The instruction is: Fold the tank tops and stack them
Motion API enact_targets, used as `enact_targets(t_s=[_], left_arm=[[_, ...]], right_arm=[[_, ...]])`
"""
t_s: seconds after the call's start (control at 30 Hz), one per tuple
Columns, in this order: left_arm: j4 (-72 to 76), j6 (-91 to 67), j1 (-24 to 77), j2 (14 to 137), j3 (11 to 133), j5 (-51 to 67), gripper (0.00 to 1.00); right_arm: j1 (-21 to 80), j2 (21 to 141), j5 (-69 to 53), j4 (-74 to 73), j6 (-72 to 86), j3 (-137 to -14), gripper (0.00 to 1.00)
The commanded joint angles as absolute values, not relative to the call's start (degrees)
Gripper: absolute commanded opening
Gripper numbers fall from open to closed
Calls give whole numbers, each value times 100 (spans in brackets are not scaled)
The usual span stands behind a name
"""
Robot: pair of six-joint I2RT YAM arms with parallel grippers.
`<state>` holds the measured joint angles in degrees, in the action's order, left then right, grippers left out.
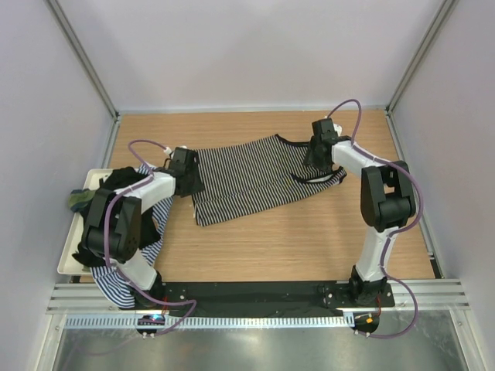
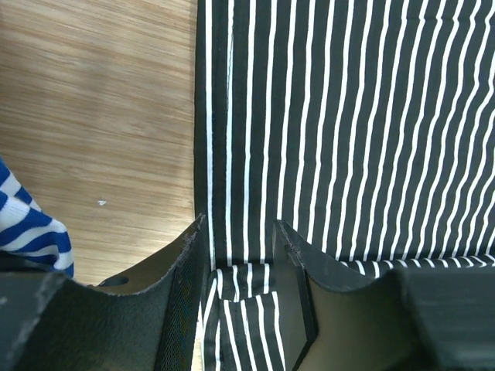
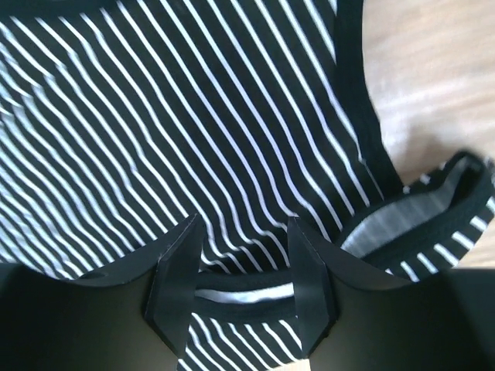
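The black-and-white striped tank top [image 1: 255,178] lies spread flat on the wooden table, its hem to the left and its straps to the right. At the hem's left corner, my left gripper [image 1: 188,182] is part open over a bunched fold of this cloth [image 2: 241,282]. My right gripper [image 1: 317,158] stands low over the strap end. In the right wrist view its fingers [image 3: 174,286] stand apart, and the top's black edge band [image 3: 244,294] lies flat between them, not pinched. A strap loop [image 3: 433,209] lies just right of it.
At the left edge a white tray [image 1: 91,179] holds a heap of other tops: black [image 1: 124,179], green [image 1: 77,199] and blue-and-white striped [image 1: 158,220], the last spilling over the tray's rim. Metal frame posts and white walls bound the table.
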<state>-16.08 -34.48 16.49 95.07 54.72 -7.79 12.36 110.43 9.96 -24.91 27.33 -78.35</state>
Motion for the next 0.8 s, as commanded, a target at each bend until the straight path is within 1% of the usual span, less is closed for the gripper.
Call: enact_targets(t_s=[0.0, 0.13, 0.3, 0.4, 0.47, 0.5, 0.57, 0.67, 0.77], left_arm=[[-1494, -3559, 1705, 9133, 5502, -686, 41], [-1643, -3568, 1845, 8825, 5388, -843, 42], [-1714, -3542, 1855, 8833, 5309, -853, 42], [-1714, -3533, 1872, 8842, 5274, -826, 42], [-1731, -3525, 1889, 8798, 5247, -861, 42], [-1758, -3516, 1916, 8772, 5247, -922, 42], [-1898, -3454, 2074, 8702, 5291, -1300, 42], [-2021, -3472, 2162, 8613, 5352, -1380, 42], [-2004, -3524, 2162, 8631, 5449, -1327, 43]], right_arm=[[1362, 10820, 1133, -2461, 2716, -7656, 53], [1380, 10880, 1239, -2496, 2725, -7611, 54], [1371, 11329, 1784, -2978, 2847, -7884, 52], [1371, 11242, 2205, -3129, 3032, -7595, 52], [1345, 11058, 2363, -3138, 3128, -7323, 52], [1284, 10813, 2425, -3068, 3129, -6982, 52], [1170, 10574, 2321, -2937, 3155, -6463, 52], [1020, 9986, 2285, -2848, 3182, -6039, 52], [941, 9581, 2382, -2874, 3173, -5941, 56]])
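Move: The armhole opening in the folded striped tank top lies about 2 cm back of the right hand and 3 cm below it. The top's right tip is roughly 9 cm to that hand's right and 2 cm back, the neckline 11 cm ahead and 8 cm left. From the left hand the armhole is some 42 cm right and 4 cm ahead. The fold's left end sits 3 cm back and 1 cm right of it, the heap of tops 22 cm left and 8 cm back. Pressing down on the cloth by the armhole with half-open fingers, the right hand sinks about 3 cm, easing back as it does, then drags the top back and to the right, roughly 9 cm back and 6 cm right in all, turning some 10 degrees clockwise. The left hand lifts off the left edge by 3 cm, shifts slightly right, then draws back about 2 cm with its fingers still open. ##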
